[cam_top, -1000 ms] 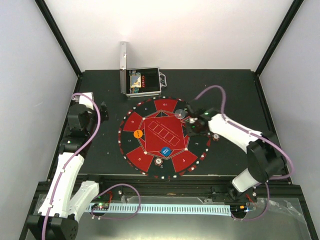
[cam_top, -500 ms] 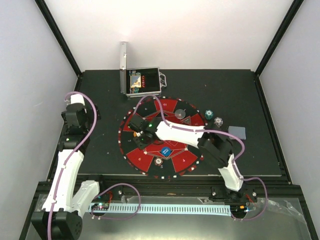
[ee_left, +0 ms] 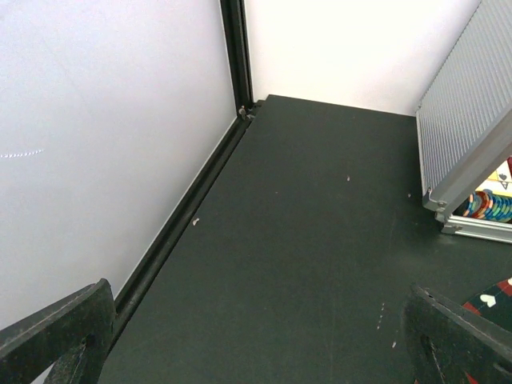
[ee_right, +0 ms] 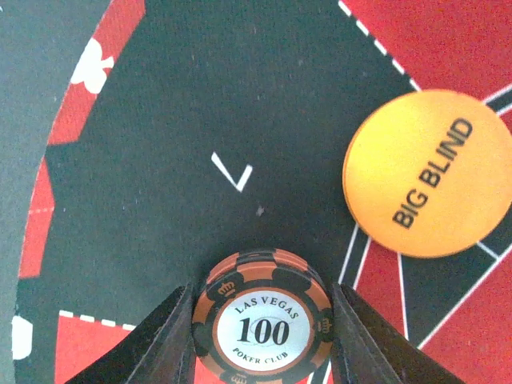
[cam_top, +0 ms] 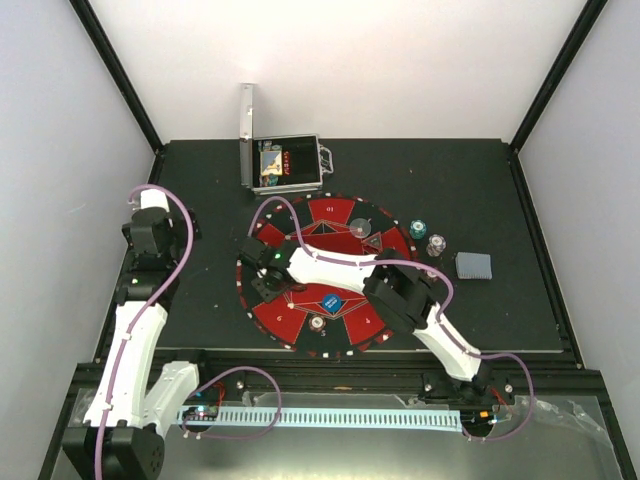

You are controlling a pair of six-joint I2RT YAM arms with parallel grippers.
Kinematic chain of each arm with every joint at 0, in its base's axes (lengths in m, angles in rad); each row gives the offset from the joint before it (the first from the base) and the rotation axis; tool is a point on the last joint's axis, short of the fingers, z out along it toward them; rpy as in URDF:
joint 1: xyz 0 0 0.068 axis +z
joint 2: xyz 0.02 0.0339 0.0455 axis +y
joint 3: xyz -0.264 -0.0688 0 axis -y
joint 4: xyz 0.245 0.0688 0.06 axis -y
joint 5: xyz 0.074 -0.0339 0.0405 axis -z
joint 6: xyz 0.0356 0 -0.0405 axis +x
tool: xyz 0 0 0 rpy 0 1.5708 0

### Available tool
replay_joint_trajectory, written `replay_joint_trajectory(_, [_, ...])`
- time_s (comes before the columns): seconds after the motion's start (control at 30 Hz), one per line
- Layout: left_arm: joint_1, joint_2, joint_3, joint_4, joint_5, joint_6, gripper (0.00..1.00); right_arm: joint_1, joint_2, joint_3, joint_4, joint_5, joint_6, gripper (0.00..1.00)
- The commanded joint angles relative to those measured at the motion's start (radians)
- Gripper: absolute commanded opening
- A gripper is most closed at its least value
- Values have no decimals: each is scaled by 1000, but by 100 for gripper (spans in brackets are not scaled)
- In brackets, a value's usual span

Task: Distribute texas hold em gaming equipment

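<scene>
My right gripper (cam_top: 268,272) reaches across to the left part of the mat. In the right wrist view the right gripper (ee_right: 262,340) is shut on a small stack of brown-red "100" poker chips (ee_right: 262,308), with one finger against each side. The orange BIG BLIND disc (ee_right: 428,172) lies just right of them. A blue disc (cam_top: 335,303) lies on the mat's near side and a clear disc on its far side. Teal chips (cam_top: 419,230), whitish chips (cam_top: 436,244) and grey-blue cards (cam_top: 474,265) sit right of the mat. My left gripper (cam_top: 152,205) is open and empty at the far left (ee_left: 256,356).
The round red-and-black mat (cam_top: 300,318) covers the table's middle. The open silver case (cam_top: 285,165) stands behind it, its lid upright, and shows in the left wrist view (ee_left: 468,120). The white wall and a black frame rail (ee_left: 180,216) run close along the left arm.
My right arm has swung from the mat's right side across to its left side, uncovering the chips and cards on the right. My left arm drew back a little towards the wall.
</scene>
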Motion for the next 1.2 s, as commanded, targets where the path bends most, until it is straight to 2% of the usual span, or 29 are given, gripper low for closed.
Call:
replay_joint_trajectory(0.0, [5, -15, 37, 4, -3, -5, 99, 1, 40, 74, -32, 66, -23, 40])
replay_joint_trajectory(0.23, [5, -15, 36, 7, 7, -3, 99, 1, 86, 104, -52, 80, -32, 42])
replay_joint_trajectory(0.47, [6, -14, 36, 11, 24, 0, 99, 2, 74, 112, -51, 21, -44, 61])
replay_joint_trajectory(0.63, [5, -17, 35, 15, 38, 3, 99, 1, -1, 66, -21, -51, -69, 64])
replay_joint_trajectory(0.8, [5, -18, 34, 16, 48, 3, 99, 1, -140, -17, -7, -77, -102, 72])
replay_joint_trajectory(0.97, [5, -23, 32, 19, 54, 4, 99, -10, -363, -164, 0, -50, -112, 78])
replay_joint_trajectory(1.17, [3, -27, 30, 24, 68, 3, 99, -170, -640, -474, 6, 13, -16, 82])
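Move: The right hand, still pinching the 100 chip just over the mat, has its placing spot about 1 cm ahead, 1 cm left and 1 cm below. The orange Big Blind button lies some 6 cm ahead and 1 cm right of the hand; the blue button about 14 cm right, 3 cm back; the other 100 chip roughly 11 cm right, 8 cm back. From the left hand the placing spot is some 24 cm right, 5 cm back and 25 cm below. Forward and slightly down, little more than 1 cm towards the Big Blind button, the right hand eases the pinched chip into place, then opens its fingers and lets go. It draws back a few centimetres, climbs quickly by about 15 cm away from the chip, and swings right towards the mat's middle, the fingers still widening. ##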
